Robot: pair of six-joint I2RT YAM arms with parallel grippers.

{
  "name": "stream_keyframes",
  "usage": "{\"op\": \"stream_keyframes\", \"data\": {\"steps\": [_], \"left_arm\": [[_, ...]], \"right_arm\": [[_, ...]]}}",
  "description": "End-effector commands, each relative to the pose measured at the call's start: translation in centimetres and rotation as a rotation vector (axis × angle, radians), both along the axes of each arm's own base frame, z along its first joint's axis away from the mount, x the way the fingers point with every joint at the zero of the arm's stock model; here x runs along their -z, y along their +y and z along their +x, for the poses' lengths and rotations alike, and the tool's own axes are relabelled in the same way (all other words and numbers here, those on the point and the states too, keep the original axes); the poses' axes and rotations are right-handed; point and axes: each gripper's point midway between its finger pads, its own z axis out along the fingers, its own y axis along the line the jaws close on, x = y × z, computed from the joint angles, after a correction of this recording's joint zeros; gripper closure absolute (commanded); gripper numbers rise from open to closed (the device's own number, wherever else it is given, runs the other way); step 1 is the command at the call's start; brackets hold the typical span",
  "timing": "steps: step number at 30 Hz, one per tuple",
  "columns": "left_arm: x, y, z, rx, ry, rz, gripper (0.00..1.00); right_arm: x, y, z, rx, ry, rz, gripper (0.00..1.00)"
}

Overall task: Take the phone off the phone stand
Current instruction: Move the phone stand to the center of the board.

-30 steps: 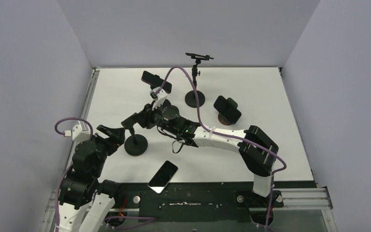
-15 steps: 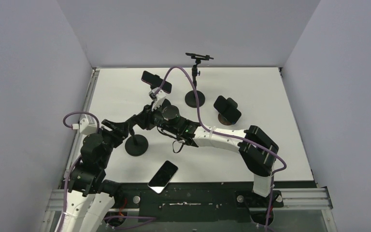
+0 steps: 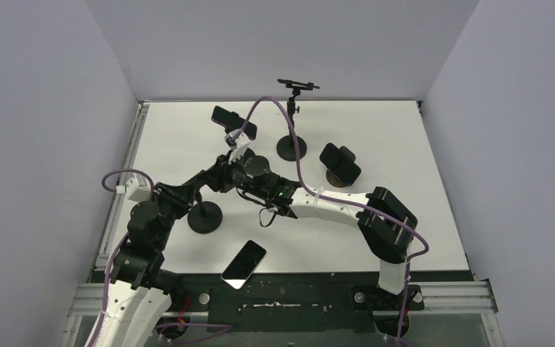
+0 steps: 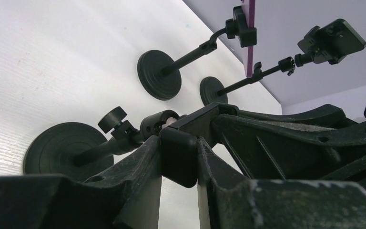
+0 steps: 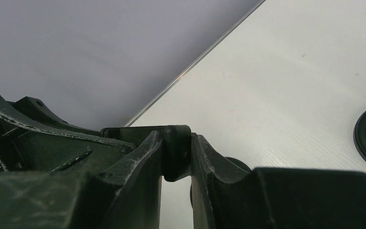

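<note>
A black phone stand (image 3: 204, 217) with a round base stands left of centre; its base also shows in the left wrist view (image 4: 62, 150). Both grippers meet at its clamp head. My left gripper (image 3: 188, 191) is shut on one black rounded end of the clamp (image 4: 177, 155). My right gripper (image 3: 214, 178) is shut on the other end (image 5: 176, 148). A dark phone (image 3: 244, 263) lies flat on the table near the front edge, apart from the stand and from both grippers.
A second stand holds a dark phone (image 3: 233, 123) at the back left. A tall stand (image 3: 291, 147) with an empty clamp stands at the back centre. A low holder (image 3: 340, 165) sits to the right. A purple cable (image 3: 282, 116) arcs over the middle.
My left arm has swung forward and right from beside the stand's base, and its gripper now sits on the clamp head. The right arm, the stand and the lying phone have not moved.
</note>
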Motion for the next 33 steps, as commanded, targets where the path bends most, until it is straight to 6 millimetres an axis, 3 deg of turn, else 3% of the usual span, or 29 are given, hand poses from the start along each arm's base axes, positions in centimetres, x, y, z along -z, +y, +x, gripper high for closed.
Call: {"op": "stream_keyframes", "data": {"steps": [1, 2, 4, 5, 7, 8, 15, 18, 22, 29, 33], "left_arm": [[-2.1, 0.2, 0.5, -0.014, -0.085, -0.014, 0.94], [-2.0, 0.4, 0.5, -0.024, -0.086, -0.010, 1.00], [-2.1, 1.0, 0.4, -0.056, -0.088, -0.006, 1.00], [-2.2, 1.4, 0.4, -0.075, -0.093, -0.003, 1.00], [-2.8, 1.9, 0.5, -0.106, -0.116, -0.002, 1.00], [-3.2, 2.1, 0.6, -0.118, -0.129, -0.002, 1.00], [-6.3, 3.2, 2.6, -0.198, -0.181, 0.018, 1.00], [-7.5, 3.8, 4.3, -0.234, -0.199, 0.061, 1.00], [-9.2, 5.1, 7.5, -0.272, -0.237, 0.086, 1.00], [-10.1, 8.5, 12.1, -0.355, -0.315, 0.077, 1.00], [-9.8, 9.8, 14.2, -0.346, -0.383, 0.038, 1.00]], "right_arm": [[0.6, -1.2, -0.4, 0.006, 0.024, -0.047, 1.00], [0.5, -1.2, -0.4, 0.006, 0.027, -0.049, 0.92], [0.2, -1.5, -0.3, 0.019, 0.031, -0.052, 0.54], [0.1, -1.8, -0.3, 0.031, 0.037, -0.054, 0.39], [-0.8, -2.2, -0.3, 0.051, 0.036, -0.053, 0.17], [-1.4, -2.6, -0.2, 0.061, 0.034, -0.051, 0.11], [-5.5, -6.6, -0.1, 0.164, 0.007, -0.070, 0.04], [-7.0, -9.4, -1.2, 0.192, -0.029, -0.084, 0.04], [-7.3, -13.9, -3.6, 0.215, -0.059, -0.106, 0.05], [-4.3, -20.4, -7.2, 0.249, -0.003, -0.153, 0.06], [-2.9, -22.8, -8.5, 0.266, 0.010, -0.187, 0.07]]}}
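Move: Both hands hold the emptied phone stand by its clamp, whose middle is about 3 cm right and 2 cm ahead of the left hand, and about 4 cm left and 2 cm back of the right. The free patch of board the left hand makes for lies some 14 cm ahead, 11 cm to its left and 18 cm below. From the left hand, the pink-phone stand is roughly 24 cm ahead and 14 cm right, and the loose phone 14 cm back and 17 cm right on the board. The right fingers open wide and let go of the clamp, dipping slightly. That hand then swings some 20 cm right and 7 cm back, arching up over the board and starting to sink again. The left keeps its pinch and, once the clamp is free, carries the stand about 12 cm forward and 9 cm left, turning 20 degrees counter-clockwise. ##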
